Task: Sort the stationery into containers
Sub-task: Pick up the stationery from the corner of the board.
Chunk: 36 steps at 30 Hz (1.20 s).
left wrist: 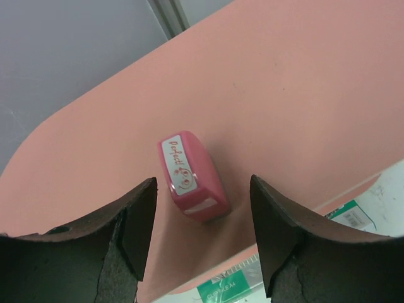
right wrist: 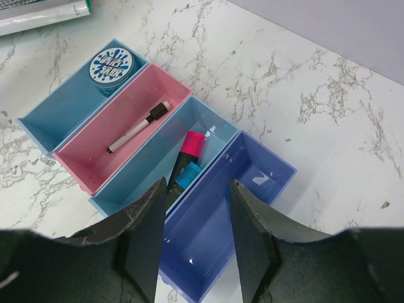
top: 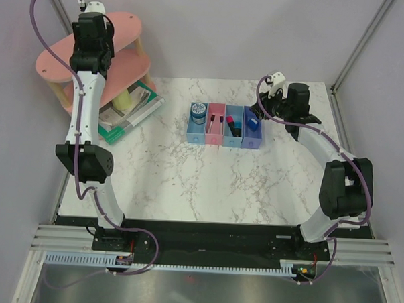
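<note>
A pink eraser (left wrist: 189,177) with a white label lies on the top tier of the pink shelf (left wrist: 303,95). My left gripper (left wrist: 202,189) is open just above it, one finger on each side, not touching. My right gripper (right wrist: 197,186) is open and empty above the wall between the blue bin (right wrist: 132,183) and the violet-blue bin (right wrist: 252,189). The blue bin holds the pink-capped marker (right wrist: 192,146) and the blue-capped marker (right wrist: 187,175). The thin pen (right wrist: 139,126) lies in the pink bin (right wrist: 82,170). The teal pot (right wrist: 110,66) sits in the light blue bin (right wrist: 38,123).
The pink oval tiered shelf (top: 127,27) stands at the back left, with the green-edged book (top: 126,115) under its lower tier. The row of bins (top: 224,136) sits mid-table towards the back. Metal frame posts rise at both back corners.
</note>
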Available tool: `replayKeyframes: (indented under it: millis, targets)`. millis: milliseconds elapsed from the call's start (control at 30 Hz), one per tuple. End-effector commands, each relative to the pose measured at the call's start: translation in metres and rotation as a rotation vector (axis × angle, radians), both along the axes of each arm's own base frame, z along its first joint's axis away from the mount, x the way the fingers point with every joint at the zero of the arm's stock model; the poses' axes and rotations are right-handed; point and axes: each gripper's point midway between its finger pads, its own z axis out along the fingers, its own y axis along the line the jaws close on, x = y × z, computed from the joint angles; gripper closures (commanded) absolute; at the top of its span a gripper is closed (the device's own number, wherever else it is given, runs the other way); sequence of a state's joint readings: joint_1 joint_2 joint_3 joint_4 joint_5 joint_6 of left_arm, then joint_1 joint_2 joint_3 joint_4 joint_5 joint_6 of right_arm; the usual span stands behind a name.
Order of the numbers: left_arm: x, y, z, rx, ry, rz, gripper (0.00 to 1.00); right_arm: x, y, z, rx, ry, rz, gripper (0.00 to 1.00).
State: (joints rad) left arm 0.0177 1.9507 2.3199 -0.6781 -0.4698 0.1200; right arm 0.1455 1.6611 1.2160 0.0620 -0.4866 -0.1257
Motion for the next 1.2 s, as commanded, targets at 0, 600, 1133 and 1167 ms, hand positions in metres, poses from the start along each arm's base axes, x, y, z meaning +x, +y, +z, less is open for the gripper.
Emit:
replayKeyframes:
  millis: [0,600,1133,1167]
  targets:
    - [0.003,0.012,0.024,-0.003,-0.099,0.052,0.34,-0.008,0.004,0.023,0.027,-0.037,0.029,0.49]
    - [-0.008,0.005,0.017,-0.004,-0.082,-0.055,0.98,-0.01,0.005,0.026,0.039,-0.029,0.033,0.49]
    - [-0.092,-0.099,-0.019,0.214,0.056,-0.826,0.98,-0.045,0.018,0.07,-0.045,0.116,0.244,0.45]
    - [-0.102,-0.114,-0.036,0.223,0.08,-0.924,0.98,-0.048,0.02,0.07,-0.066,0.113,0.291,0.44]
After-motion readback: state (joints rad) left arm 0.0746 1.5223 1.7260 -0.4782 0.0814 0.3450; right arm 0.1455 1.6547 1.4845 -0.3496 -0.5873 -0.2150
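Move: The pink eraser, alone near the right-hand edge of the upper shelf, already lies between the left hand's open fingertips, about 1 cm ahead, 1 cm left and level with them. The brown packet on the lower shelf is about 5 cm back, 3 cm left and 17 cm below; the clip file on the table is roughly 4 cm back, 9 cm right and 36 cm down. From the right hand the eraser is some 68 cm left, 6 cm ahead and 19 cm higher. The pink eraser is pinched by its sides as the left hand eases about 1 cm farther left and shuts its fingers, then carried off the upper shelf with growing speed, back and to the right by some 10 cm, dipping slightly near the end, while the wrist swings about 30 degrees clockwise. The right hand, empty, finally lifts about 5 cm and draws back a little above the dark blue compartment. ##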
